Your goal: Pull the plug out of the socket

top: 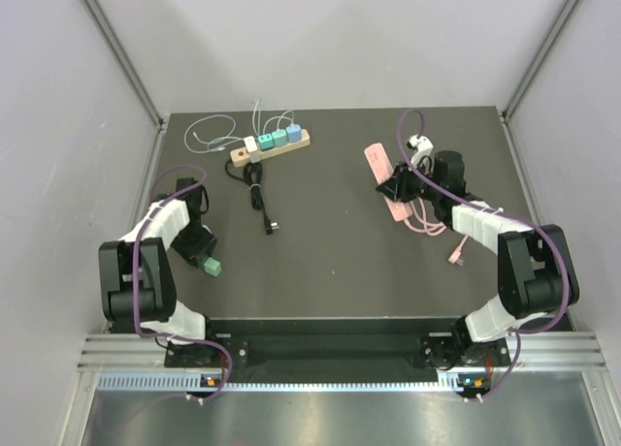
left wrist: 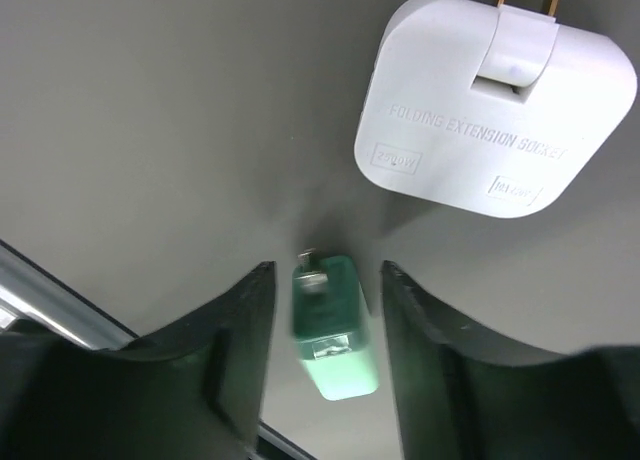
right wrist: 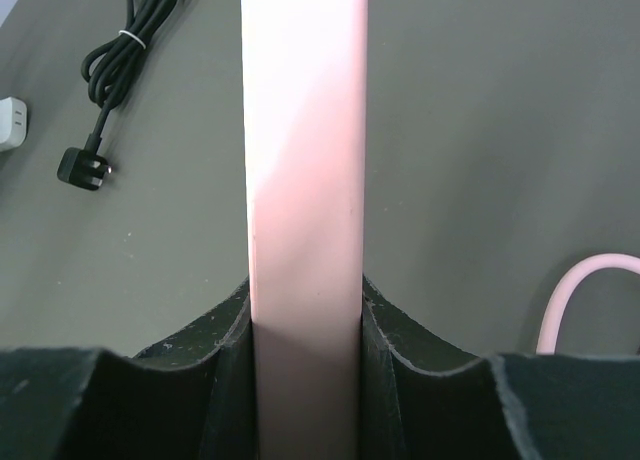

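A small green plug (top: pixel 212 266) (left wrist: pixel 335 340) lies near the table's front left, prongs pointing toward the wrist camera. My left gripper (top: pixel 199 247) (left wrist: pixel 327 270) stands open around it, with a gap between the plug and each finger. The pink socket strip (top: pixel 380 163) (right wrist: pixel 305 130) lies at the right of the table, far from the plug. My right gripper (top: pixel 398 189) (right wrist: pixel 305 285) is shut on the strip, both fingers pressed against its long sides. The strip's outlets are not visible in the right wrist view.
A white folding extension socket (left wrist: pixel 495 105) lies just beyond the left gripper. At the back a wooden power strip (top: pixel 277 141) holds several plugs, with white cables (top: pixel 209 131) and a black cord (top: pixel 258 189) beside it. The pink cable (top: pixel 427 223) and a pink plug (top: pixel 419 145) sit beside the right arm.
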Controlling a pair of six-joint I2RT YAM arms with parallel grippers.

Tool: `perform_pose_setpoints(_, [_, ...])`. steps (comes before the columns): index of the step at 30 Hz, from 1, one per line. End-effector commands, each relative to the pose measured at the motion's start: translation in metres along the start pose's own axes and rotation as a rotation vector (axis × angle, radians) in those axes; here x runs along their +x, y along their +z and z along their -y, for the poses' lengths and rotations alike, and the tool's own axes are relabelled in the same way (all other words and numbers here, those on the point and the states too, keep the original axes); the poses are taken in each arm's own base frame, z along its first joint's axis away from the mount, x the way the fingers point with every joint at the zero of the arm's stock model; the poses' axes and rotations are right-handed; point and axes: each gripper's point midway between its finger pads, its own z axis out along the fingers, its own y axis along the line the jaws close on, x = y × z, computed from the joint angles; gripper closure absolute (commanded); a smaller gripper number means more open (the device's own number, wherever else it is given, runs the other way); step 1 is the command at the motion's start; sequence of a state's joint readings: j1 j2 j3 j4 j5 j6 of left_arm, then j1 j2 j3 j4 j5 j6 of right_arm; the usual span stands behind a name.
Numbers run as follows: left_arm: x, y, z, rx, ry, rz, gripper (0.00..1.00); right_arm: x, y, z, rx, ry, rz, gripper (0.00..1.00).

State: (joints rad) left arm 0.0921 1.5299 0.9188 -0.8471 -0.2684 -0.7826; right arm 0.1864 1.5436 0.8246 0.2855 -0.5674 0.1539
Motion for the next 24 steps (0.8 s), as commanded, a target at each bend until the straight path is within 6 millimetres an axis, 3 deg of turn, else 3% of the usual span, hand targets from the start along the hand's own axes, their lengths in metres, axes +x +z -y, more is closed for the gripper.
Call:
perform_pose_setpoints(1, [-0.011, -0.016, -0.007, 0.004, -0.007, 0.050, 0.47, -0.035, -0.008, -0.008, -0.029, -0.063, 0.107, 1.00])
perform_pose_setpoints(6, [-0.023, -0.031, -0.002, 0.060, -0.016, 0.114, 0.39, -0.034, -0.008, -0.008, -0.030, -0.069, 0.105, 1.00])
perform_pose_setpoints(7, [-0.028, -0.037, 0.000, 0.083, -0.012, 0.138, 0.34, -0.033, -0.008, -0.008, -0.032, -0.067, 0.103, 1.00])
perform_pose_setpoints(10, [-0.038, -0.055, 0.008, 0.162, 0.002, 0.186, 0.33, -0.033, -0.007, -0.007, -0.033, -0.070, 0.103, 1.00])
perform_pose_setpoints(14, [-0.044, -0.085, 0.030, 0.359, 0.057, 0.253, 0.17, -0.030, -0.006, -0.004, -0.027, -0.067, 0.094, 1.00])
perform_pose_setpoints(15, [-0.046, -0.091, 0.039, 0.424, 0.067, 0.281, 0.01, -0.030, -0.006, -0.003, -0.024, -0.065, 0.093, 1.00])
perform_pose_setpoints(16, [-0.045, -0.107, 0.045, 0.514, 0.102, 0.315, 0.01, -0.030, -0.006, 0.000, -0.019, -0.063, 0.091, 1.00])
perform_pose_setpoints(18, [-0.038, -0.119, 0.055, 0.630, 0.158, 0.339, 0.01, -0.030, -0.006, 0.008, 0.004, -0.058, 0.087, 1.00])
perform_pose_setpoints(20, [-0.039, -0.149, 0.064, 0.769, 0.198, 0.422, 0.01, -0.029, -0.007, 0.018, 0.029, -0.053, 0.079, 1.00])
perform_pose_setpoints(24, [-0.035, -0.184, 0.069, 0.921, 0.256, 0.516, 0.01, -0.023, -0.006, 0.040, 0.077, -0.017, 0.042, 1.00])
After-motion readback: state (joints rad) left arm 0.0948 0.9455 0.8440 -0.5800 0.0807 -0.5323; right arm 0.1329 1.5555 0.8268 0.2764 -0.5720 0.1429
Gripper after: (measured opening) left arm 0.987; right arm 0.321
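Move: The green plug lies right at the left fingertips, about 1 cm back, 1 cm right and 2 cm below. The white extension socket is some 6 cm ahead and 2 cm left of this hand, the black plug about 9 cm ahead and 16 cm right, both some 2 cm below. The right hand has the pink cord's loops 4 cm back and 8 cm right, its pink plug 14 cm back and 15 cm right, both about 12 cm below. Already loose around the green plug, the left fingers spread from half to fully open and lift clear of it, slowly, then faster: about 15 cm up, swinging some 5 cm forward and 5 cm right late on, the wrist tipping up and turning clockwise. The right hand keeps its pinch on the pink socket, holding still, then easing about 2 cm right towards the cord's loops. ##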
